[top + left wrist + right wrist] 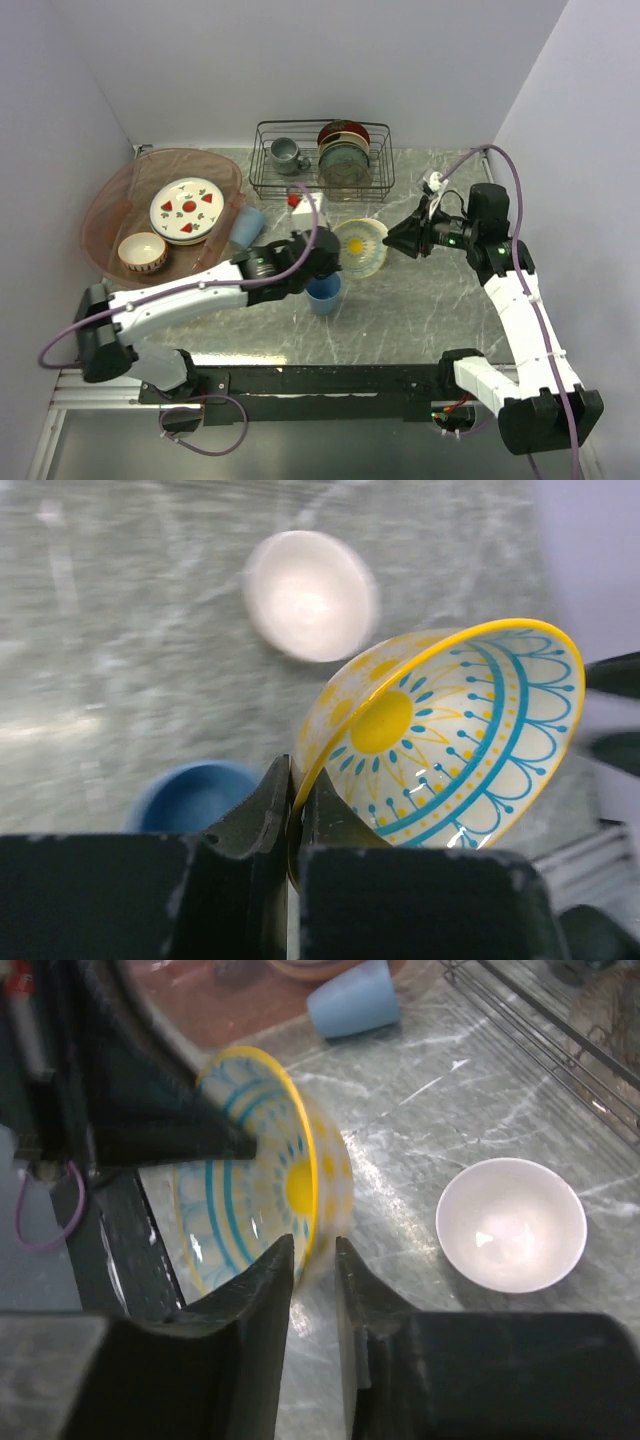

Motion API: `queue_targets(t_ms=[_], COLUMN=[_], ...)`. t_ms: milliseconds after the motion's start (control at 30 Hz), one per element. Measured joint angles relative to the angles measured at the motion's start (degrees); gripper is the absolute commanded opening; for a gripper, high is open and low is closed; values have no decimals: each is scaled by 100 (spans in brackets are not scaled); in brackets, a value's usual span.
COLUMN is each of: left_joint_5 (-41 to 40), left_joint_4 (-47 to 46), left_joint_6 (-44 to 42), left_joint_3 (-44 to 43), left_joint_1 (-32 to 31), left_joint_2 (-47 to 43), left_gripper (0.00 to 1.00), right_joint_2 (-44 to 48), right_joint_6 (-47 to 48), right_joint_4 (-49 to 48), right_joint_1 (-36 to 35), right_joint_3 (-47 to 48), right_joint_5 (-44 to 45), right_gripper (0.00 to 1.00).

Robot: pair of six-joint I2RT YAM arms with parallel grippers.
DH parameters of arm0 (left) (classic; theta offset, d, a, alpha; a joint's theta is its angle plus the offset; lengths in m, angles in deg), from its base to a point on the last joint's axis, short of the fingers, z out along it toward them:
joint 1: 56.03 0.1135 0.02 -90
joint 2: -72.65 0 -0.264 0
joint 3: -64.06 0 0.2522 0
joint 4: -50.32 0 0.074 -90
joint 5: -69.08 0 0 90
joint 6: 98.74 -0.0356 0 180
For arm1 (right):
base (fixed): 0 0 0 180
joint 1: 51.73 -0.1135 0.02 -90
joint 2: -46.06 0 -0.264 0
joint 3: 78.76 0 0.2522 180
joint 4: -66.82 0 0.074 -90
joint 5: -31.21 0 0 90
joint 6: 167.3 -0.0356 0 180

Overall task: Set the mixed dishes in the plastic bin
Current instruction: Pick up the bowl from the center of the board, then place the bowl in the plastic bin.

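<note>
A yellow-rimmed bowl with a blue pattern [362, 246] hangs tilted above the table between both arms. My left gripper [297, 770] is shut on its near rim [450, 730]. My right gripper [315, 1250] is open; its fingers are just clear of the opposite rim [260, 1180], with a gap showing. The pinkish plastic bin [105, 200] at the far left holds a strawberry plate [186, 210] and a red-patterned bowl [142, 252]. A light-blue cup [249, 222] lies beside the bin. Another blue cup [324, 293] stands under my left gripper [330, 255]. A white bowl [511, 1224] rests on the table below.
A black wire rack [320, 160] with a grey mug and upright plates stands at the back. The small white part with a red top [305, 205] in front of it belongs to my left arm. Walls close in left, back and right.
</note>
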Motion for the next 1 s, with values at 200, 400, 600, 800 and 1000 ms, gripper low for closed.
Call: queue_targets(t_ms=[200, 400, 600, 800, 1000], left_joint_5=[-57, 20, 72, 44, -57], left_joint_4=[356, 461, 693, 879, 1145], left_joint_6=[-339, -435, -551, -813, -1062], left_joint_3=[977, 1530, 1814, 1814, 1814], left_joint_1=[575, 1023, 1731, 2490, 3141], left_joint_2=[-1019, -1834, -2612, -3167, -3320], left_gripper=[1, 1, 1, 1, 1], right_joint_2=[278, 501, 686, 695, 651], right_joint_6=[273, 332, 330, 337, 334], right_joint_4=[-13, -258, -538, -776, -949], right_joint_1=[79, 85, 114, 195, 238], right_joint_3=[-33, -334, -841, -1224, -1394], right_joint_5=[-352, -385, -264, -155, 24], right_gripper=[94, 100, 100, 100, 100])
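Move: The plastic bin lies about 42 cm left and 15 cm ahead of the left hand, roughly 20 cm below. The tipped blue cup is some 21 cm left and 12 cm ahead, the standing cup about 3 cm left and 3 cm back. From the right hand, the white bowl is about 6 cm left, 10 cm ahead and 24 cm down, the standing cup 17 cm left and 3 cm back. Left hand swings its pinched bowl about 26 cm left towards the bin; right hand opens wide and sinks. ##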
